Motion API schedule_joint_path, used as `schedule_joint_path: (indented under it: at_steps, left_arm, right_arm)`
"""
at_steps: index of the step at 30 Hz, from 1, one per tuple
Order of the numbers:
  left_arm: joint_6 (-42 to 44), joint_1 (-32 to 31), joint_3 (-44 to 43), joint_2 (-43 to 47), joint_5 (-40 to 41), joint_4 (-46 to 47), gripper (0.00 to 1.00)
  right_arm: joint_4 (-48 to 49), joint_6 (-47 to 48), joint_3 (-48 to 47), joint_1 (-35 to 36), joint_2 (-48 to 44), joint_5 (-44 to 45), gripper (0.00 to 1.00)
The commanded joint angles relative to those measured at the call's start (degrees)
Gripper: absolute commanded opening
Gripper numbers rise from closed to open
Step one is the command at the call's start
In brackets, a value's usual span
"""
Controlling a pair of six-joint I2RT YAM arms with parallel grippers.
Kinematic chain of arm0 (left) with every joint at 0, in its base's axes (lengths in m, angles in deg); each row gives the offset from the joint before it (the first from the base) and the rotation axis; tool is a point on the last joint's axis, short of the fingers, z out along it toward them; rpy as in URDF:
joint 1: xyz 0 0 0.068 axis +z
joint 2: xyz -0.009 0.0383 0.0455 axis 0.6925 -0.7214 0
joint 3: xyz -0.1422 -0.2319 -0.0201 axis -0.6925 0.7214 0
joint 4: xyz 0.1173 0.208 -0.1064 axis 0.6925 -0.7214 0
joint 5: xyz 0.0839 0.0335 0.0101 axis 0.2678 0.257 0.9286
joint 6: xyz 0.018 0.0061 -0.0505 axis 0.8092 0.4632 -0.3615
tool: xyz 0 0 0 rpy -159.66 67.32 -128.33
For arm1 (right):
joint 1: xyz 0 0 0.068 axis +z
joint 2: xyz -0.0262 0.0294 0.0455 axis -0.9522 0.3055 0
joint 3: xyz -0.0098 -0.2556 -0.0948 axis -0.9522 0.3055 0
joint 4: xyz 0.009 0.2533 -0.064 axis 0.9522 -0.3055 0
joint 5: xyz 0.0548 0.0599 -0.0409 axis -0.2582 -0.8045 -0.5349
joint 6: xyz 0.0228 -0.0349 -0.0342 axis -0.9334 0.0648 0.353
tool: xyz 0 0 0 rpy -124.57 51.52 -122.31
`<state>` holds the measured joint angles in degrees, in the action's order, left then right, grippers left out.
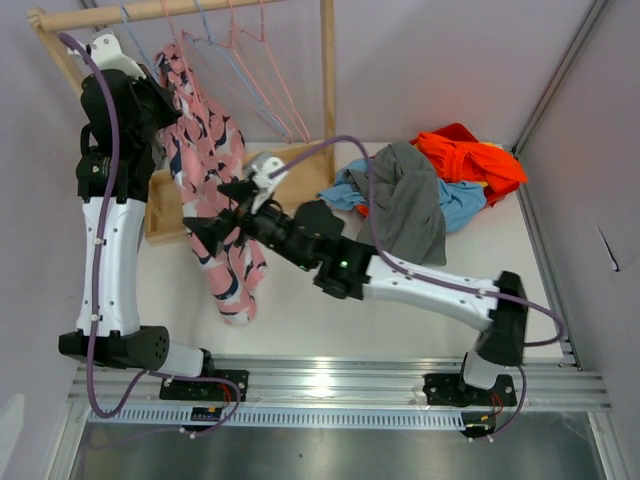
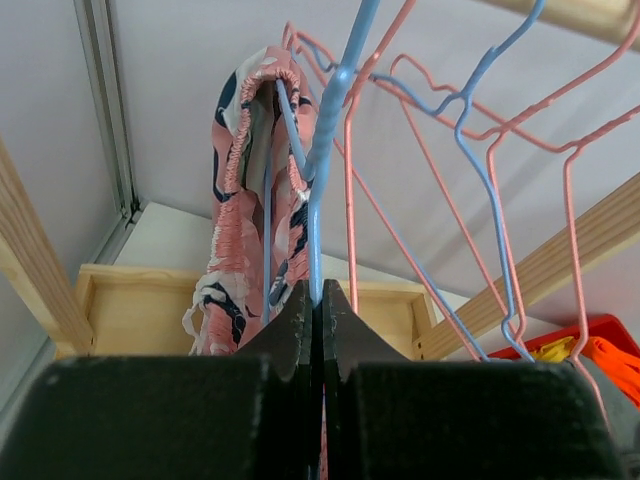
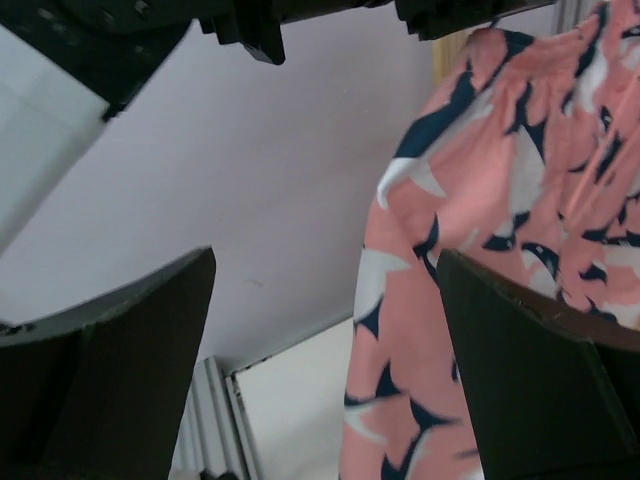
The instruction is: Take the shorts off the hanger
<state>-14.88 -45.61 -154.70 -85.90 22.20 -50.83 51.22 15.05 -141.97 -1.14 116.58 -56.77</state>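
Note:
The shorts (image 1: 215,165), pink with a navy and white print, hang from a blue wire hanger (image 2: 330,120) on the wooden rack, and their lower end reaches the table. In the left wrist view their elastic waistband (image 2: 240,170) is looped over that hanger. My left gripper (image 2: 318,292) is shut on the hanger's blue wire just below the waistband. My right gripper (image 1: 215,215) stands open at the middle of the shorts. In the right wrist view the cloth (image 3: 480,230) hangs between the wide-apart fingers (image 3: 540,380), close to the right one.
Several empty pink and blue hangers (image 1: 255,70) hang on the rail (image 1: 150,12) to the right of the shorts. The rack's wooden post (image 1: 327,70) and base (image 1: 160,215) stand behind. A pile of grey, blue and orange clothes (image 1: 425,190) lies at the back right.

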Motion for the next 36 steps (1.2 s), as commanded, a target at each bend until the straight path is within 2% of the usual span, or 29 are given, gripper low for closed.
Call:
schedule_joint_path:
  at_steps: [1,6,9,10,11,13,14,15,16,17,19,22,23,24,27,28,32,36]
  left_arm:
    - [-0.1,-0.4,1.0,3.6,-0.7,5.0,0.0]
    - [0.0,-0.3,0.8,4.3,-2.5,4.0,0.0]
    - [0.6,-0.3,0.5,5.0,-2.8,3.4,0.0]
    - [0.7,-0.3,0.5,5.2,-2.9,3.3,0.0]
    - [0.8,-0.3,0.6,5.8,-2.9,3.3,0.0]
    - [1.1,-0.2,1.1,6.4,-2.9,3.3,0.0]
    - [1.0,0.2,1.2,6.5,-3.1,3.4,0.0]
    - [0.7,0.5,1.2,6.6,-3.3,3.1,0.0]
    - [0.4,1.2,1.2,6.5,-4.1,3.0,0.0]
    - [0.0,1.3,1.4,6.5,-4.4,3.1,0.0]
    - [0.0,1.4,1.5,6.6,-4.6,3.2,0.0]
    - [0.7,1.6,0.5,6.2,-3.8,3.3,0.0]
    - [1.0,1.6,-0.2,5.8,-3.4,3.1,0.0]
    - [1.3,1.6,-0.9,4.5,-3.3,2.9,0.0]
    - [2.0,3.9,-6.6,1.2,-2.4,1.1,0.0]
    - [2.1,4.5,-7.2,0.4,-2.3,1.0,0.0]
    - [1.9,5.4,-12.7,-3.2,-2.2,-0.9,0.0]
    - [1.4,5.5,-14.8,-3.8,-3.1,-1.5,0.0]
  right_arm:
    - [-4.7,-0.1,-8.8,0.6,8.9,-0.2,1.0]
    - [-5.0,0.2,-15.7,2.5,18.6,2.0,0.99]
    - [-4.7,0.2,-18.6,2.9,21.4,3.5,0.99]
    - [-4.5,0.1,-18.8,3.0,22.3,4.1,0.96]
    - [-3.8,0.2,-18.7,3.1,22.5,4.6,0.9]
    - [-3.4,0.2,-18.2,3.3,22.6,5.6,0.71]
    - [-3.3,0.6,-17.3,3.4,22.3,5.4,0.42]
    - [-3.0,1.0,-16.3,3.8,21.7,6.1,0.29]
    - [-2.0,1.3,-15.0,4.0,19.9,7.7,0.09]
    - [-1.5,1.6,-13.2,4.2,18.7,7.7,0.02]
    - [0.0,1.7,-6.2,5.0,15.5,9.7,0.0]
    - [3.1,1.5,6.5,7.3,4.6,12.7,0.0]
    - [3.6,1.6,10.1,8.5,4.6,13.8,0.0]
    - [4.3,2.7,17.7,10.0,-0.9,17.0,0.0]
    - [5.1,3.0,31.4,17.4,-11.9,26.9,0.0]
    - [3.3,2.0,34.0,20.9,-14.5,29.5,0.0]
    - [-0.7,-3.0,43.0,25.9,-24.9,40.2,0.0]
    - [0.1,-1.4,47.3,25.1,-32.3,44.2,0.0]
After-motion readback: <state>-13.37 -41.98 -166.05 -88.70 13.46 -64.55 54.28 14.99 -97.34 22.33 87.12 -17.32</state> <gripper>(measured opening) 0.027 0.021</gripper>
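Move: The shorts hang from the blue hanger that my left hand holds. Their middle is about 10 cm ahead of my open right hand, 5 cm to its left and 13 cm below; from my left hand it is roughly 9 cm back, 6 cm right and 16 cm down. The empty pink hangers hang some 9 cm ahead of my left hand and 17 cm to its right, about level. I swing my open right hand about 11 cm left and 13 cm down onto the lower part of the shorts and pinch the cloth shut. Then I pull it fast some 24 cm right and 11 cm back, nearly level, away from my left hand, which keeps its grip on the blue hanger, easing about 3 cm back and tipping slightly down. ##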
